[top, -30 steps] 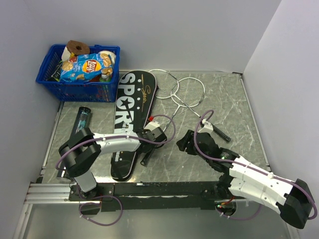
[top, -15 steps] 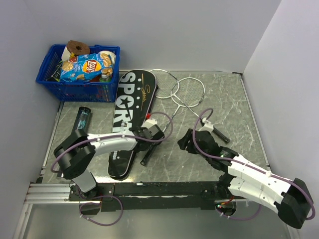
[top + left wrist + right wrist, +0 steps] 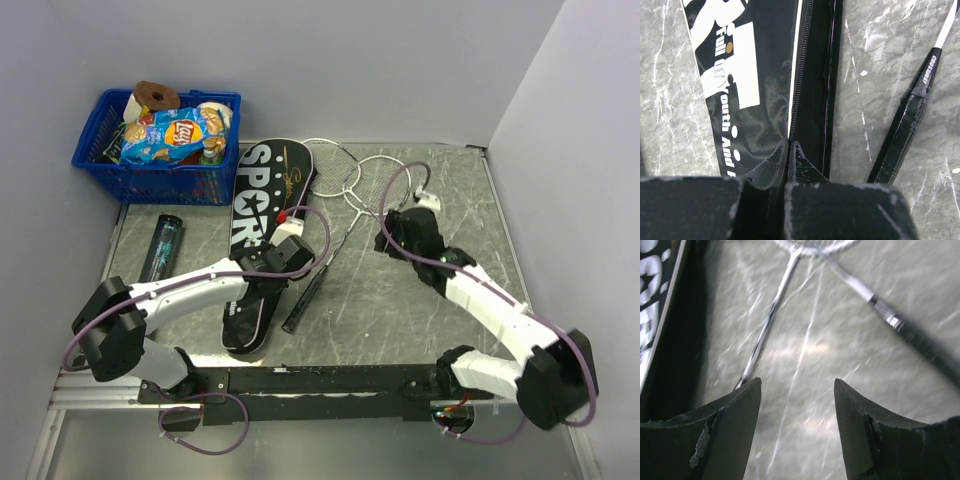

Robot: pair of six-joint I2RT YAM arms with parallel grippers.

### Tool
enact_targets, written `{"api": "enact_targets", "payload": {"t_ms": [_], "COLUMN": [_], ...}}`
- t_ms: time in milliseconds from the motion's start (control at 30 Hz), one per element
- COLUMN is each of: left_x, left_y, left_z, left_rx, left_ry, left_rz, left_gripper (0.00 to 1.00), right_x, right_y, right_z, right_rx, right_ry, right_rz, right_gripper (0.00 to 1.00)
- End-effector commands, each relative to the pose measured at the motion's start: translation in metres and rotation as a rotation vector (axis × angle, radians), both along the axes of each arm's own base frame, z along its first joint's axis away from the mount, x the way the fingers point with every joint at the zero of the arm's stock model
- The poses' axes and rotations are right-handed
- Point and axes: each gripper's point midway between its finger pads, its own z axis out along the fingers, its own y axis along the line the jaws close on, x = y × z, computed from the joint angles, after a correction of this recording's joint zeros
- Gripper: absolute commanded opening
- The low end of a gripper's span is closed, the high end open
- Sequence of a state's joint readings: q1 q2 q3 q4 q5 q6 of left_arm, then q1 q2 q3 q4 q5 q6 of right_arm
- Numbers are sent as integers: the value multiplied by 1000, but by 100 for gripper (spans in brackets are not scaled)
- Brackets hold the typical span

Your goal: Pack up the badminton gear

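The black bag [image 3: 258, 205] lettered SPORT lies lengthwise on the table. My left gripper [image 3: 289, 252] sits at its right edge; in the left wrist view the gripper [image 3: 788, 146] is shut on the bag's [image 3: 740, 75] zipper seam. Two white-framed rackets [image 3: 379, 181] lie crossed behind, their heads at the back. One black handle [image 3: 303, 300] lies right of the bag, also visible as the handle [image 3: 904, 135]. My right gripper [image 3: 388, 240] hovers open over the racket shafts; between its tips [image 3: 797, 382] is bare table, a shaft [image 3: 771, 315] left and a handle [image 3: 920, 340] right. A dark tube [image 3: 165, 243] lies at the left.
A blue basket [image 3: 118, 178] with a crisp packet [image 3: 170, 135] stands at the back left corner. White walls close in the table at the back and right. A black rail [image 3: 320, 380] runs along the near edge by the arm bases.
My left gripper has shut on the bag's zip edge and shifted slightly back-left. The right arm swung from the front middle toward the rackets at the back, still open.
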State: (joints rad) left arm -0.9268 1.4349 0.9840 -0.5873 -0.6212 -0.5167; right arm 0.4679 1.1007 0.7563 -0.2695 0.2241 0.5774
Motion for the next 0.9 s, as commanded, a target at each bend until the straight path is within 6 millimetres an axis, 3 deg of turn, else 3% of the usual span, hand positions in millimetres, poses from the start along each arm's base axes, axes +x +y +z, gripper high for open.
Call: {"api": "enact_targets", "payload": {"t_ms": [0, 33, 133, 167, 200, 267, 300, 433, 633, 667, 867], "left_x": [10, 11, 15, 15, 16, 17, 18, 17, 17, 16, 15], "left_y": [-4, -3, -2, 0, 0, 4, 5, 12, 13, 12, 12], "left_z": [25, 27, 41, 48, 54, 65, 69, 83, 83, 83, 85], "left_rx": [-88, -106, -176, -208, -232, -269, -282, -335, -362, -365, -380], "left_ry": [-65, -70, -101, -111, -125, -148, -159, -195, -194, -193, -198], "left_rz": [5, 11, 19, 20, 17, 24, 27, 27, 22, 18, 15], "left_gripper": [1, 1, 1, 1, 1, 1, 1, 1, 1, 1, 1], "right_x": [36, 45, 70, 81, 85, 98, 103, 122, 144, 143, 158], "right_y": [-22, -27, -27, -24, -20, -22, -22, -24, -15, -12, -12], "right_z": [9, -5, -18, -12, -27, -28, -41, -61, -77, -88, -94], "right_rx": [-172, -203, -254, -247, -246, -237, -239, -250, -211, -196, -210], "right_ry": [-1, 41, 101, 96, 142, 157, 188, 225, 261, 299, 336], "right_rz": [14, 14, 71, 83, 128, 139, 150, 157, 187, 199, 198], "right_gripper": [68, 68, 71, 71, 71, 71, 71, 70, 68, 68, 65]}}
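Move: The crossed racket's shaft, near where it crosses the other racket, lies about 16 cm ahead of the right hand, 2 cm to its right and 13 below. The other racket's head is roughly 25 cm ahead and 1 to the right, its shaft 8 ahead and 11 to the left. The bag, pinched by its zippered edge in the left hand, has its middle some 14 cm ahead of that hand and 2 to its left; the other racket's handle is 11 to its right and 2 back. The crossed racket's shaft is what the right hand heads for, reaching about 15 cm forward and sinking some 10, its fingers staying open and tipping down until they come close over the shaft. The bag's zippered edge stays pinched in the shut left fingers, which raise it about 7 cm and shift a little left while that hand rolls nearly 20 degrees, right side up. ##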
